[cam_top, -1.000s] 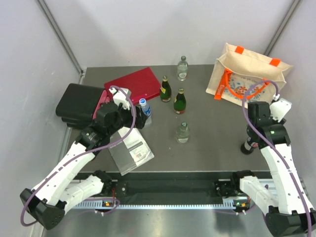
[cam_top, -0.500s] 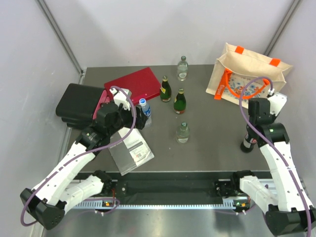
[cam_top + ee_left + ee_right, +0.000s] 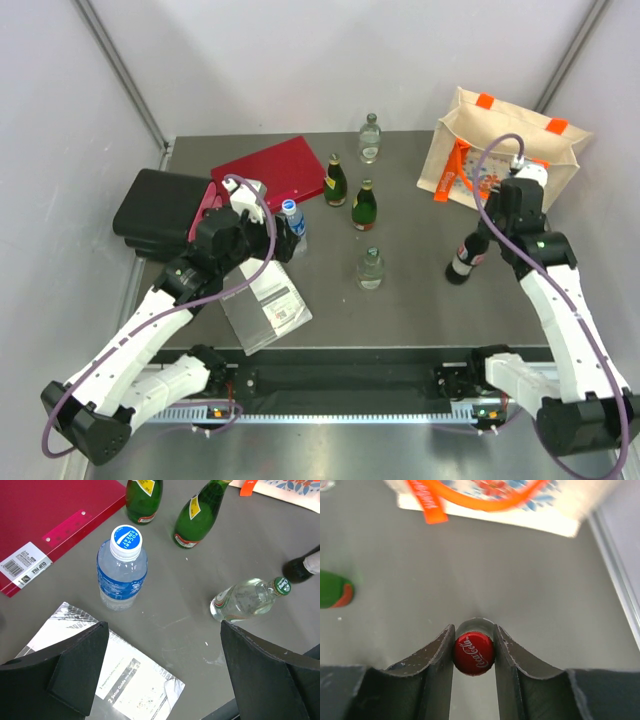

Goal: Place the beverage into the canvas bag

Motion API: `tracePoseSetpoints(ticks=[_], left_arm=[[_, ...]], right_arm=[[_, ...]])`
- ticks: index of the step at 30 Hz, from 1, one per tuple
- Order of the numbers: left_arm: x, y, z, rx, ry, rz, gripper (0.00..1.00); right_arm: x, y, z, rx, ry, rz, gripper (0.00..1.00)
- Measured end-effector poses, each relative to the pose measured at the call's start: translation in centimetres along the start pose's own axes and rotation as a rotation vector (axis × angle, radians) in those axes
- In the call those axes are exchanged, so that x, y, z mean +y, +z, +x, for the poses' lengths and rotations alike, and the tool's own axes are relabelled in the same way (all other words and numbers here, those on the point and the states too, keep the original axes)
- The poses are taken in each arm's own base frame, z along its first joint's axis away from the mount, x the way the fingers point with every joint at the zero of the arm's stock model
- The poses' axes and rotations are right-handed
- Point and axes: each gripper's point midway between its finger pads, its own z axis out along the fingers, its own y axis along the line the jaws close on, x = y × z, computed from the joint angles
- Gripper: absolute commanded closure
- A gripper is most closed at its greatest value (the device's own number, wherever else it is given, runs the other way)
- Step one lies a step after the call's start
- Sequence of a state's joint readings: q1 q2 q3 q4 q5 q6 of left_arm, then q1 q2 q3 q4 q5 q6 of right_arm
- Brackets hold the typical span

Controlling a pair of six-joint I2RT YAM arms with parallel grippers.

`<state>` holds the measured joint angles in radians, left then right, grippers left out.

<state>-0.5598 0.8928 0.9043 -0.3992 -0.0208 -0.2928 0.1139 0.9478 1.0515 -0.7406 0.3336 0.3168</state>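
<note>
The beverage is a dark cola bottle (image 3: 463, 262) with a red cap (image 3: 473, 653). My right gripper (image 3: 483, 234) is shut on its neck just under the cap, and the bottle hangs tilted over the table in front of the canvas bag (image 3: 505, 150). The bag is beige with orange handles and a floral print and stands at the back right; its lower edge shows at the top of the right wrist view (image 3: 570, 507). My left gripper (image 3: 162, 630) is open and empty over a booklet, near a blue water bottle (image 3: 122, 570).
Two green bottles (image 3: 335, 180) (image 3: 364, 206) and two clear bottles (image 3: 370, 138) (image 3: 370, 268) stand mid-table. A red folder (image 3: 270, 170) and a black case (image 3: 160, 210) lie at the back left. A booklet (image 3: 265, 305) lies front left.
My right gripper has carried the cola bottle left and away from the near edge, tilting it, closer to the bag's front. The left arm has not moved.
</note>
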Motion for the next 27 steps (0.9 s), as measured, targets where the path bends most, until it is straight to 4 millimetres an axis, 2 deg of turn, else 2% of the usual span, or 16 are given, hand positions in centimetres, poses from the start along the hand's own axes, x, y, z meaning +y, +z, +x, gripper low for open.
tracePoseSetpoints(ticks=[9, 11, 15, 16, 19, 24, 27], left_arm=[[0.5, 0.1, 0.2, -0.001, 0.007, -0.023, 0.03], [0.5, 0.1, 0.2, -0.001, 0.007, -0.024, 0.04], [0.6, 0.1, 0.2, -0.001, 0.008, -0.026, 0.04], [0.6, 0.1, 0.2, -0.001, 0.008, -0.026, 0.04], [0.6, 0.1, 0.2, -0.001, 0.008, -0.027, 0.04], [0.6, 0.1, 0.2, -0.001, 0.008, -0.026, 0.04], [0.6, 0.1, 0.2, -0.001, 0.008, -0.026, 0.04]], right_arm=[[4.9, 3.1, -1.9, -0.036, -0.108, -0.154, 0.99], [5.6, 3.3, -2.1, -0.046, -0.134, -0.174, 0.95], [6.6, 3.8, -2.3, -0.059, -0.163, -0.202, 0.78], [6.7, 3.9, -2.4, -0.062, -0.170, -0.205, 0.66], [6.9, 4.0, -2.5, -0.067, -0.177, -0.212, 0.50], [7.7, 3.7, -4.0, -0.126, -0.172, -0.247, 0.41], [8.1, 3.4, -4.8, -0.164, -0.166, -0.270, 0.40]])
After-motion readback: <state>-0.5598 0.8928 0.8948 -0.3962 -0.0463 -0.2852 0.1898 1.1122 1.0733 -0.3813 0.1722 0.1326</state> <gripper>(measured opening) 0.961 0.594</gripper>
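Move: The right hand already pinches the Coca-Cola bottle by its neck. The open spot it is taken to lies about 7 cm ahead and 5 cm left, some 17 cm below at table height. The canvas bag stands roughly 24 cm ahead and 6 cm right; a clear bottle is about 23 cm left and 2 cm back, a green bottle about 26 cm left and 14 cm ahead. From the left hand that spot lies roughly 39 cm right and 7 cm ahead. Forward and left at an even height, the right hand slides the Coca-Cola bottle by its neck about 8 cm along the table towards the front of the canvas bag, swinging some 15 degrees counter-clockwise. It slows, the fingers open and let go of the neck, and the hand rises about 2.5 cm off the cap, its fingertips tilting up a little. ##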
